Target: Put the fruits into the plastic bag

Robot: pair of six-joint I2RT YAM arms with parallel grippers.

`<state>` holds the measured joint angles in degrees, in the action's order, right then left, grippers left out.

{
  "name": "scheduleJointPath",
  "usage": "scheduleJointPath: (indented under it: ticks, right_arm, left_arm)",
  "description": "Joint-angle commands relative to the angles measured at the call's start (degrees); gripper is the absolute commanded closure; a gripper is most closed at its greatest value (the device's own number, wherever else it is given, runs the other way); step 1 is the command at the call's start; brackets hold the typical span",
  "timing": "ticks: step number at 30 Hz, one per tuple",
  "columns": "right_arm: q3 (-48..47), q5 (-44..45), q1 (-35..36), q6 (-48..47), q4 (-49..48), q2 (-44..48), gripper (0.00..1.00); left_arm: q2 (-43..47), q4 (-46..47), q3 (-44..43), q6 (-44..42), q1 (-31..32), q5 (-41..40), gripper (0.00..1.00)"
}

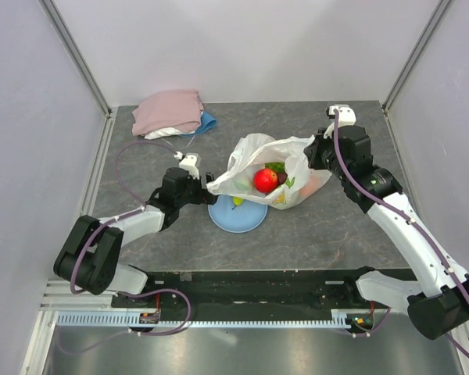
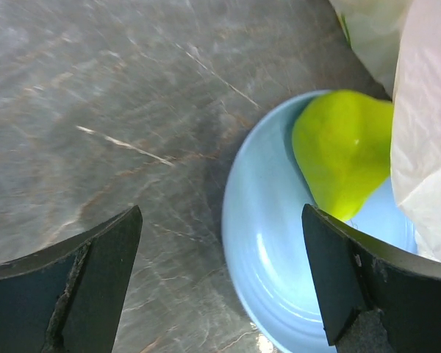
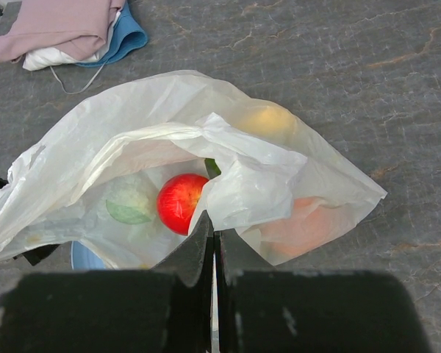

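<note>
The plastic bag (image 1: 258,152) lies open at the table's middle, its mouth toward the left arm. Inside it show a red apple (image 1: 266,180) and a green fruit (image 1: 275,167); an orange (image 3: 301,224) and a yellow fruit (image 3: 268,121) glow through the film. My right gripper (image 1: 311,156) is shut on the bag's right edge (image 3: 242,184), fingertips pressed together beside the red apple (image 3: 181,201). A yellow-green pear (image 2: 345,147) rests on the light-blue plate (image 2: 279,272), partly under the bag's lip (image 2: 426,132). My left gripper (image 2: 220,220) hovers open over the plate's left rim, holding nothing.
A folded pink cloth (image 1: 168,111) on white and blue cloths lies at the back left. The plate (image 1: 227,219) sits partly under the bag's mouth. Enclosure walls and frame posts (image 1: 74,58) close the table's sides and back.
</note>
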<state>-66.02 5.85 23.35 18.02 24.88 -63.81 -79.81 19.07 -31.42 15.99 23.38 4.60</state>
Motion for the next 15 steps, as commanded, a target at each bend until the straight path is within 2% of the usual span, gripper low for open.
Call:
scheduleJointPath:
  ticks: [1, 7, 15]
  right_arm:
    - [-0.52, 0.3, -0.41, 0.17, -1.42, 0.7, 1.0]
    - [-0.34, 0.57, -0.24, 0.08, -1.42, 0.79, 1.0]
    - [-0.25, 0.57, -0.33, 0.0, -1.42, 0.97, 1.0]
  left_arm:
    - [-2.54, 3.87, -3.99, -1.48, 3.33, 0.23, 0.04]
    - [-3.33, 4.92, -6.19, -2.36, 8.26, -1.87, 0.04]
    - [-7.28, 5.28, -8.74, -2.89, 11.08, -2.4, 0.04]
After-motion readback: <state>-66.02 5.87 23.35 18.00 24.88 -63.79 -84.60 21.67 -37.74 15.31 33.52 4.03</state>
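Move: The green pear, lying in the blue plate, is about 10 cm to the left hand's right, nearly level with it in reach and some 4 cm lower. The plate's middle is about 10 cm to the right and 2 cm back. Inside the bag, the red apple lies some 17 cm to the right and 5 cm farther out. From the right hand, the pear is roughly 20 cm left, 2 cm back and 25 cm below. With the bag's loose left edge already against its open fingers, the left hand pushes that edge along to the right, about 7.5 cm over the plate towards the pear. It dips a little, then rises some 2 cm overall, swinging about 10 degrees clockwise; the fingers stay wide open. The right hand keeps still, its shut fingers holding the bag's other side up. ##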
